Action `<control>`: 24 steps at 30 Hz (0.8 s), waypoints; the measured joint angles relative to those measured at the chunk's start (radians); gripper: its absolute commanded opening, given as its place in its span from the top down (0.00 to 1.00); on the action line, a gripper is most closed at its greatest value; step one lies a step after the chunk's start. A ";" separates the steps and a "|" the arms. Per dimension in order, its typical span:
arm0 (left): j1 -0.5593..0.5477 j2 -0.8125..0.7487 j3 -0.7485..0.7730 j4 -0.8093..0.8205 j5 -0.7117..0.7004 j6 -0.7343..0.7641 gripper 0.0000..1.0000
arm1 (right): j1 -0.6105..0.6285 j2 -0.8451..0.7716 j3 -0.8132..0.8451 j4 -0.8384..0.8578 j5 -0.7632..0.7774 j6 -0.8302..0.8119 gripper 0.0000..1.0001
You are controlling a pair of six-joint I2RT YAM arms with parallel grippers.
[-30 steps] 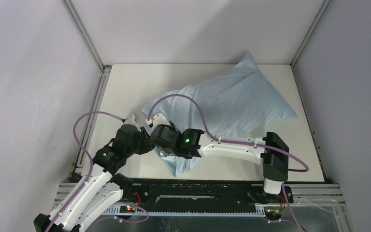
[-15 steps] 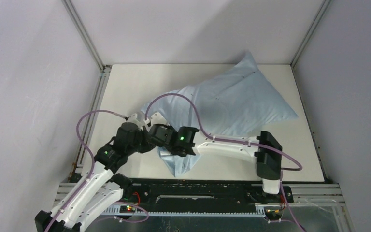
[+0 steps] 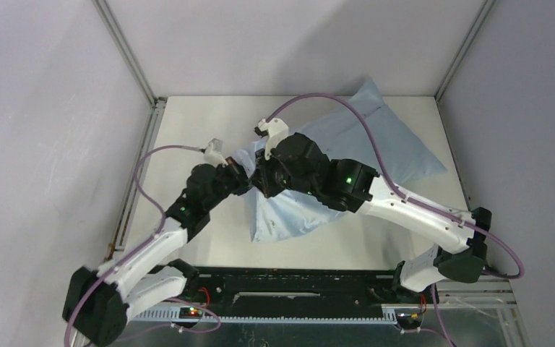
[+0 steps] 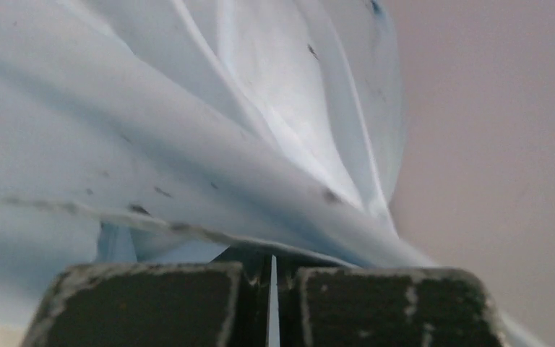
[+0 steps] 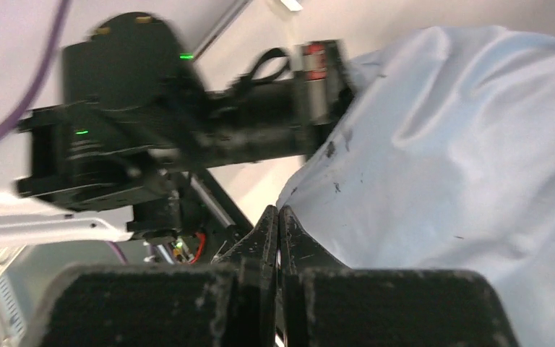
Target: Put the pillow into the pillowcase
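Note:
The light blue pillowcase [image 3: 397, 148] lies bulging from the back right corner toward the middle of the table. The white pillow does not show; it is hidden, likely inside the case. My left gripper [image 3: 241, 178] is shut on the case's near-left edge, and a thin fold of blue cloth [image 4: 188, 144] runs between its jaws [image 4: 272, 266]. My right gripper [image 3: 261, 181] sits right beside it, shut, its tips [image 5: 279, 217] at the edge of the speckled cloth [image 5: 462, 144]. Both hold that end raised off the table.
The white table [image 3: 188, 130] is bordered by metal rails and grey walls on three sides. The left arm's wrist [image 5: 188, 137] is close in front of the right wrist camera. Purple cables loop above both arms.
Both grippers have moved away from the near edge toward the back, carrying the pillowcase's near end up and inward. The right arm has stretched out over the case.

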 measured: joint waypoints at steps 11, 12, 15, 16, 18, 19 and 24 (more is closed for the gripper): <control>-0.071 0.472 0.069 0.278 -0.134 -0.098 0.95 | -0.039 0.043 -0.114 0.085 -0.135 0.080 1.00; -0.072 0.465 0.069 0.283 -0.136 -0.095 0.91 | -0.042 0.043 -0.120 0.091 -0.139 0.084 1.00; -0.080 0.422 0.070 0.257 -0.140 -0.079 0.77 | -0.049 0.043 -0.143 0.116 -0.160 0.092 1.00; -0.083 0.400 0.070 0.240 -0.143 -0.070 0.75 | -0.051 0.043 -0.148 0.121 -0.165 0.095 1.00; -0.092 0.347 0.070 0.203 -0.146 -0.058 0.71 | -0.056 0.043 -0.158 0.131 -0.173 0.098 1.00; -0.096 0.320 0.068 0.188 -0.146 -0.053 0.70 | -0.058 0.043 -0.159 0.132 -0.176 0.099 1.00; -0.109 0.157 0.034 0.111 -0.149 -0.035 0.69 | -0.070 0.042 -0.160 0.148 -0.190 0.106 1.00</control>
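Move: My left hand, shut with its fingertips under the pillowcase's hem, is bound for the mouth's inside, about 4 cm ahead, 4 cm right and 5 cm below. The case's loose near corner hangs some 15 cm back and 3 cm right of it, much lower; the filled bulk lies roughly 30 cm right, 13 cm ahead. My right hand already pinches the hem, and the mouth's inside is about 4 cm ahead of it, 2 cm left and 9 cm below. I thrust my closed left hand down into the pillowcase's mouth, about 8 cm down, 6 cm forward and some 4 cm right; then I part the fingers to roughly a third and draw back up and back nearly as far, fingertips still under the hem. Meanwhile my right hand keeps its pinch on the hem, sinking about 6 cm and edging left, wrist tipping down some 10 degrees. ##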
